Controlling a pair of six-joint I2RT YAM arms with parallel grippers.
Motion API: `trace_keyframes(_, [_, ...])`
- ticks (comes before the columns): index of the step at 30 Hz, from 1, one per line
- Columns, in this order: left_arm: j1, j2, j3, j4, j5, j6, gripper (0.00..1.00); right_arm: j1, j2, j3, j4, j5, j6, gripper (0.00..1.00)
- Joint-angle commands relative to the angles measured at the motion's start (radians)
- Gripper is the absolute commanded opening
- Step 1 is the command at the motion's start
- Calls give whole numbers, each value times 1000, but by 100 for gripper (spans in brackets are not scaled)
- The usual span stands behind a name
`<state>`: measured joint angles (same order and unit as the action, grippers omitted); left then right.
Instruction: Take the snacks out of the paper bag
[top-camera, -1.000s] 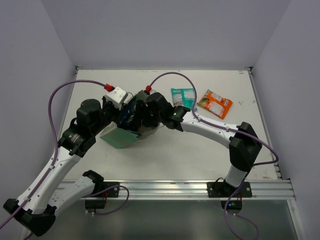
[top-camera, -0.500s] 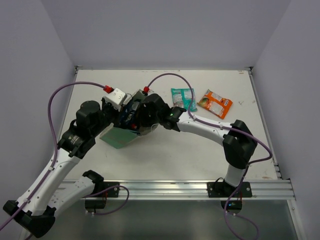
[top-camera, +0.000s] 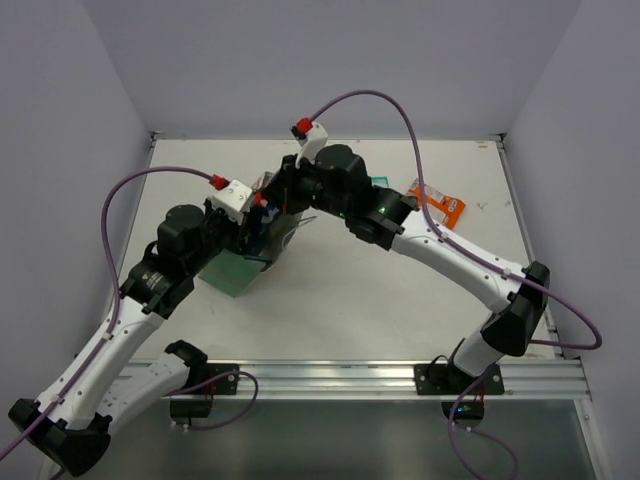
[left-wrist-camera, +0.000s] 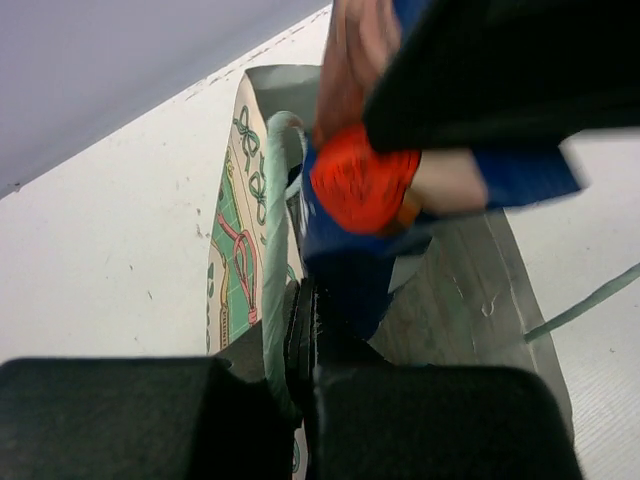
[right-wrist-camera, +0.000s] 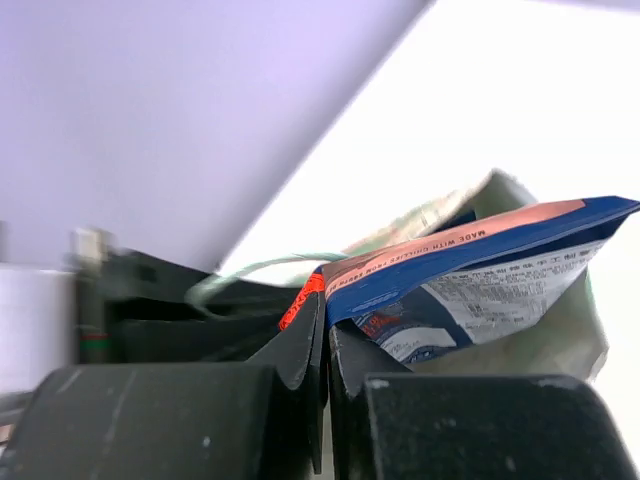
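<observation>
The mint-green paper bag (top-camera: 228, 272) lies left of centre with its mouth facing the far side. My left gripper (top-camera: 252, 240) is shut on its rim; in the left wrist view (left-wrist-camera: 300, 325) the mint rim (left-wrist-camera: 274, 230) sits between the jaws beside the patterned side (left-wrist-camera: 232, 270). My right gripper (top-camera: 275, 200) is shut on a blue packet with a red label (top-camera: 260, 222), held at the bag's mouth. The right wrist view shows the jaws (right-wrist-camera: 327, 325) pinching the packet's corner (right-wrist-camera: 480, 270). It also shows in the left wrist view (left-wrist-camera: 350, 260).
An orange packet (top-camera: 443, 205) lies on the table at the far right. A teal-green packet (top-camera: 384, 181) beside it is mostly hidden behind my right arm. The bag's string handle (right-wrist-camera: 255, 268) loops near my right fingers. Other packets are hidden.
My right arm has risen and swung back from the bag's mouth, drawing the blue packet upward. My left gripper has kept its hold on the bag's rim.
</observation>
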<state>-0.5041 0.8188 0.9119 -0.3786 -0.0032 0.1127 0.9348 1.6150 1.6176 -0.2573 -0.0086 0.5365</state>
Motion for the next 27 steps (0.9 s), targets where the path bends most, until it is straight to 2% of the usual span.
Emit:
trace_keyframes(1, [7,-3,30,41,-43,-1,0,-7,-43,106,26,35,-95,0])
trace_keyframes(9, [7,-10,55,37,-136,4,0,-66,-46,300,21,32,-205,0])
trace_keyframes(13, [7,-18,53,33,-150,12,0,-140,-102,300,3,22,-201,0])
trace_keyframes(20, [7,-14,58,35,-156,22,0,-347,-266,6,10,-28,-109,0])
trace_keyframes(21, [9,-10,61,32,-156,24,0,-353,-294,-78,18,-13,-112,0])
trace_keyframes(25, [7,-15,62,40,-158,36,0,-370,-288,-228,20,-34,-119,0])
trace_keyframes(27, [7,-12,65,40,-158,41,0,-372,-264,-284,26,-128,-107,0])
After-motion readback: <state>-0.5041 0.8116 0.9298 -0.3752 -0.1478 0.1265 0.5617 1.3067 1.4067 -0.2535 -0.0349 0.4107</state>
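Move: My right hand, holding the navy-and-orange packet at the bag mouth, has the teal packet, beside which there is open table, about 25 cm ahead, 22 cm to its right and 33 cm below. The orange packet lies some 19 cm right of the teal one and 4 cm nearer me. The paper bag's middle is 4 cm ahead, 10 cm left and 20 cm below. From my left hand the teal packet is 27 cm ahead, 29 cm right, 27 cm down. With my right fingers still shut on the packet's edge, I draw it about 15 cm up from the bag, then swing it right some 18 cm and a little forward towards the teal packet, turning the wrist roughly 20 degrees clockwise and sinking again by about 11 cm at the end. My left hand keeps the bag pinched by its handle side and eases it a couple of centimetres left. ##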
